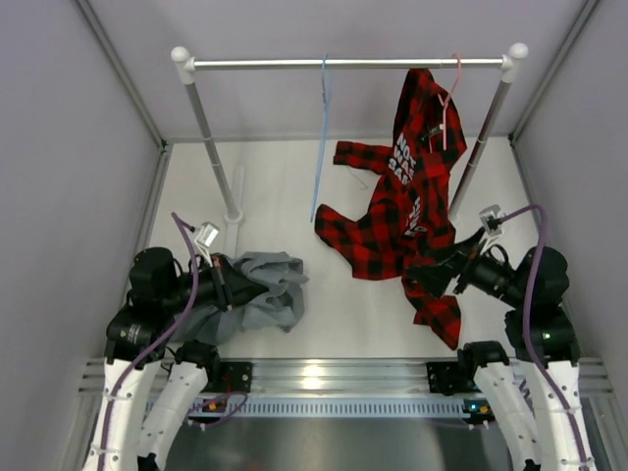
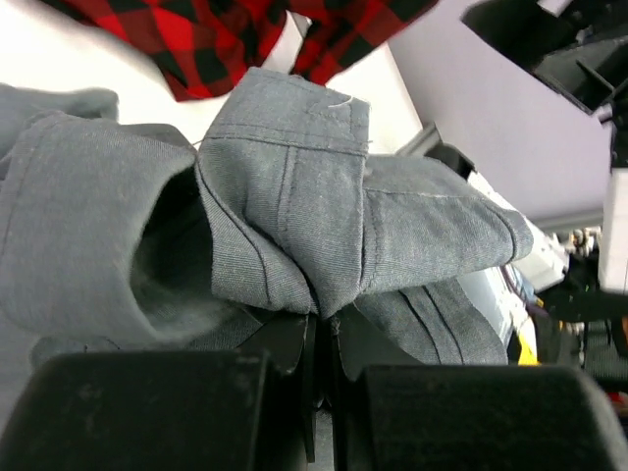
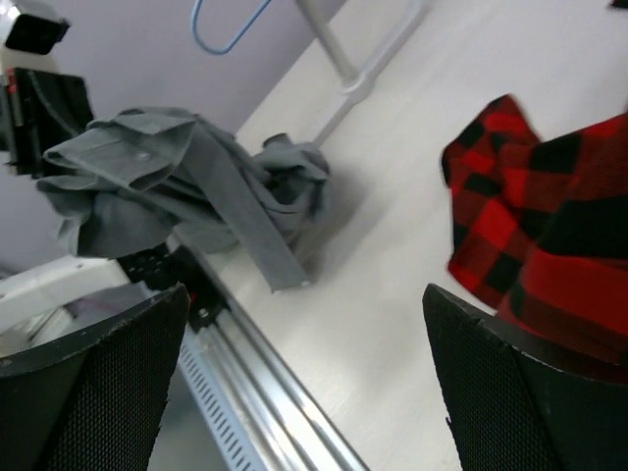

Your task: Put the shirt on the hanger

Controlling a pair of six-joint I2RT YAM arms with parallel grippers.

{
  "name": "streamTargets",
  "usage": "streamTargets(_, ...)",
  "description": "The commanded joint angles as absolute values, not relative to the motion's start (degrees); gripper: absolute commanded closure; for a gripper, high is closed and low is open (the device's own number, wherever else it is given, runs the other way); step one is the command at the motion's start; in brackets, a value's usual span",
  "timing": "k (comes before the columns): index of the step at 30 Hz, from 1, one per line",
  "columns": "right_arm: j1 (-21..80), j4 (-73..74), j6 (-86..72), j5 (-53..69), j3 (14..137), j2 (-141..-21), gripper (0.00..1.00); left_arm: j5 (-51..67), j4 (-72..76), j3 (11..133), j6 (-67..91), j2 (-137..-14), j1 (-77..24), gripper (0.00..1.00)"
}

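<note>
The grey shirt (image 1: 263,291) lies bunched at the near left of the table. My left gripper (image 1: 234,283) is shut on a fold of it; in the left wrist view the grey fabric (image 2: 294,196) is pinched between the closed jaws. The shirt also shows in the right wrist view (image 3: 186,186). The light-blue hanger (image 1: 323,137) hangs from the rail (image 1: 343,63) at the back; its lower loop shows in the right wrist view (image 3: 228,29). My right gripper (image 1: 424,278) is open and empty, over the near edge of the plaid shirt.
A red-and-black plaid shirt (image 1: 402,211) hangs on a pink hanger (image 1: 449,98) and spreads over the table's right. The rail stands on two slanted posts (image 1: 211,137). A metal rail (image 1: 343,373) runs along the near edge.
</note>
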State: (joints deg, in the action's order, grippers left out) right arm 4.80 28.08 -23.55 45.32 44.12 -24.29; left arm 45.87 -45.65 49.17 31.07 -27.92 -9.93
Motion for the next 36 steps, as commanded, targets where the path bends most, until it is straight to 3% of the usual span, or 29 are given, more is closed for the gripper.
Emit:
streamTargets(1, 5.8, 12.4, -31.2, 58.8, 40.9, -25.2, 0.02, 52.4, -43.6, 48.0, 24.5, -32.0, -10.0, 1.0)
streamTargets(5, 11.8, 13.8, -26.6, 56.9, 40.7, -28.0, 0.0, 46.9, -35.0, 44.4, 27.7, -43.9, -14.6, 1.0)
streamTargets(6, 18.0, 15.6, -23.5, 53.9, 41.2, -30.5, 0.0, 43.7, -33.7, 45.1, 28.9, -47.0, -17.5, 1.0)
streamTargets(8, 26.8, 17.5, -21.6, 40.7, 42.0, -33.3, 0.01, 36.8, -27.1, 47.0, 34.5, -46.8, -27.5, 1.0)
streamTargets(9, 36.2, 17.2, -20.4, 35.6, 42.1, -34.7, 0.0, 30.9, -25.3, 47.8, 36.0, -46.1, -30.8, 1.0)
streamTargets(10, 40.6, 17.1, -19.6, 25.1, 42.1, -37.3, 0.01, 27.6, -24.5, 48.8, 37.9, -44.6, -33.0, 1.0)
streamTargets(13, 53.1, 13.2, -19.5, 8.7, 39.4, -40.8, 0.02, 18.5, -24.7, 50.8, 41.0, -40.0, -35.9, 1.0)
streamTargets(18, 57.2, -6.2, -21.6, 6.4, 31.5, -45.4, 0.06, 17.8, -27.6, 50.5, 43.2, -36.1, -35.9, 1.0)
streamTargets(30, 60.6, -30.4, -19.7, -8.3, 29.0, -68.3, 0.05, 24.0, -29.4, 55.3, 41.7, -35.9, -35.9, 1.0)
streamTargets(33, 60.6, -31.4, -18.4, -8.1, 30.7, -72.8, 0.21, 23.6, -30.7, 57.0, 40.7, -35.6, -35.9, 1.0)
streamTargets(34, 60.6, -31.6, -17.7, -7.8, 31.0, -73.0, 0.44, 23.5, -31.9, 57.6, 40.2, -35.6, -35.9, 1.0)
streamTargets(35, 60.9, -31.1, -17.0, -9.0, 31.0, -72.4, 0.95, 23.0, -32.6, 58.8, 39.6, -35.6, -35.9, 1.0)
streamTargets(36, 61.3, -31.1, -17.1, -11.0, 29.7, -69.0, 1.0, 21.6, -33.7, 59.6, 38.0, -35.6, -35.9, 1.0)
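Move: The middle of the grey shirt lies about 35 cm to the right hand's left, level with it fore and aft and some 18 cm lower. The plaid shirt's middle is roughly 20 cm ahead of the right hand, 2 cm left and 20 cm below. Pinched in the left hand, the grey shirt hangs with its middle straight below, some 8 cm down and 2 cm left. From the left hand the blue hanger is around 25 cm ahead, 14 cm right and 25 cm up. Right hand drops 18 cm, sweeps 17 left and pinches the grey shirt the left carries right and up. ##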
